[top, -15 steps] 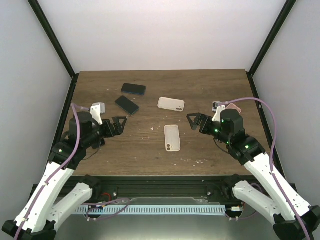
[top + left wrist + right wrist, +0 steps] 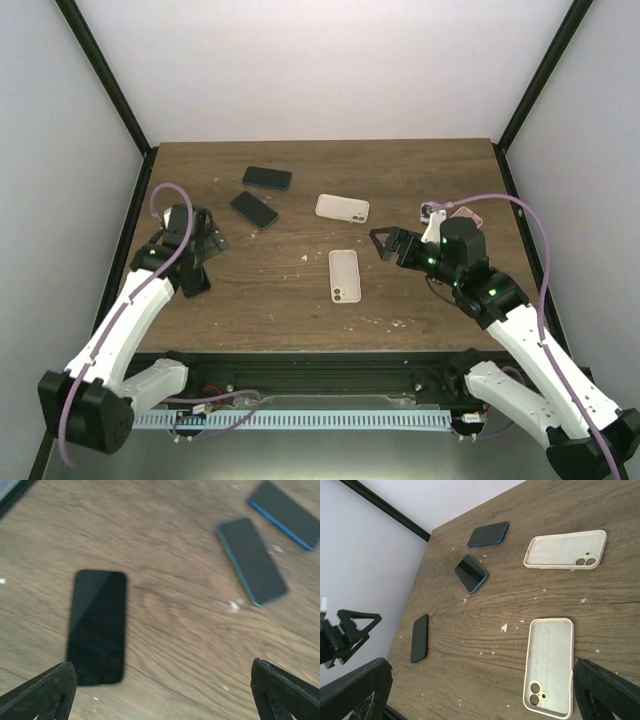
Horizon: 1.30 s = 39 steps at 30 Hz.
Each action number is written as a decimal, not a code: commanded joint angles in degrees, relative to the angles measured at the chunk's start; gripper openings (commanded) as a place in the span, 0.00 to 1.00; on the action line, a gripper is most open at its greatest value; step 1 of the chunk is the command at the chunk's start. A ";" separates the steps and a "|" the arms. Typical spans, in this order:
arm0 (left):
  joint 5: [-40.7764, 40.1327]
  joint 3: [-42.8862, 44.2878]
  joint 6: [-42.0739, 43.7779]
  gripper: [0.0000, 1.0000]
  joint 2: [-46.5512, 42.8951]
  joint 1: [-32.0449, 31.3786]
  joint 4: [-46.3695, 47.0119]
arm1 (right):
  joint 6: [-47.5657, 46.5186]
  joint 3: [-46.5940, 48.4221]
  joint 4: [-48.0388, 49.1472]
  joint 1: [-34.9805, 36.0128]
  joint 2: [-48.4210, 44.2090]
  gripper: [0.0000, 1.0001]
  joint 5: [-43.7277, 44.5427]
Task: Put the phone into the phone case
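A black phone lies flat near the table's left edge; it also shows in the left wrist view and the right wrist view. A cream phone case lies open side up at the table's middle, also in the right wrist view. A second cream case lies behind it. My left gripper is open and empty, just behind the black phone. My right gripper is open and empty, right of the near case.
A teal phone and a blue phone lie at the back left, both seen in the left wrist view, teal and blue. A pink object lies behind the right arm. Black frame posts stand at the table's back corners.
My left arm has swung left and back, and its gripper now points down at the table. The black phone now shows beside it. My right gripper shifted slightly left.
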 commanded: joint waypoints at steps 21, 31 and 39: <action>7.14 5.44 11.36 0.95 35.44 20.29 9.75 | -6.79 0.23 6.68 -0.54 -2.72 1.00 -7.08; 10.03 2.96 14.12 0.96 35.87 22.71 11.15 | -8.06 0.23 4.96 -0.54 -5.28 1.00 -5.13; 10.69 1.51 13.75 0.97 37.63 24.68 12.65 | -8.45 0.95 4.09 -0.55 -5.85 1.00 -4.26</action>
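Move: The black phone nearest the arms lies about 9 cm to the left of the left hand, only some 2 cm ahead, and roughly 17 cm below. Two more dark phones lie on the table: one some 22 cm ahead and 7 cm right of that hand, the other about 31 cm ahead and 9 cm right. From the right hand, the black phone is around 48 cm to the left, 5 cm ahead and 25 cm lower. The near black phone is approached from above by the left hand, which swings left about 10 cm and sinks some 15 cm, easing forward a little, while tipping its fingers about 25 degrees further down. Its open fingers come to straddle the phone's width with no visible touch. The right hand, empty and open, lifts some 3 cm, backs off slightly and tilts up. ##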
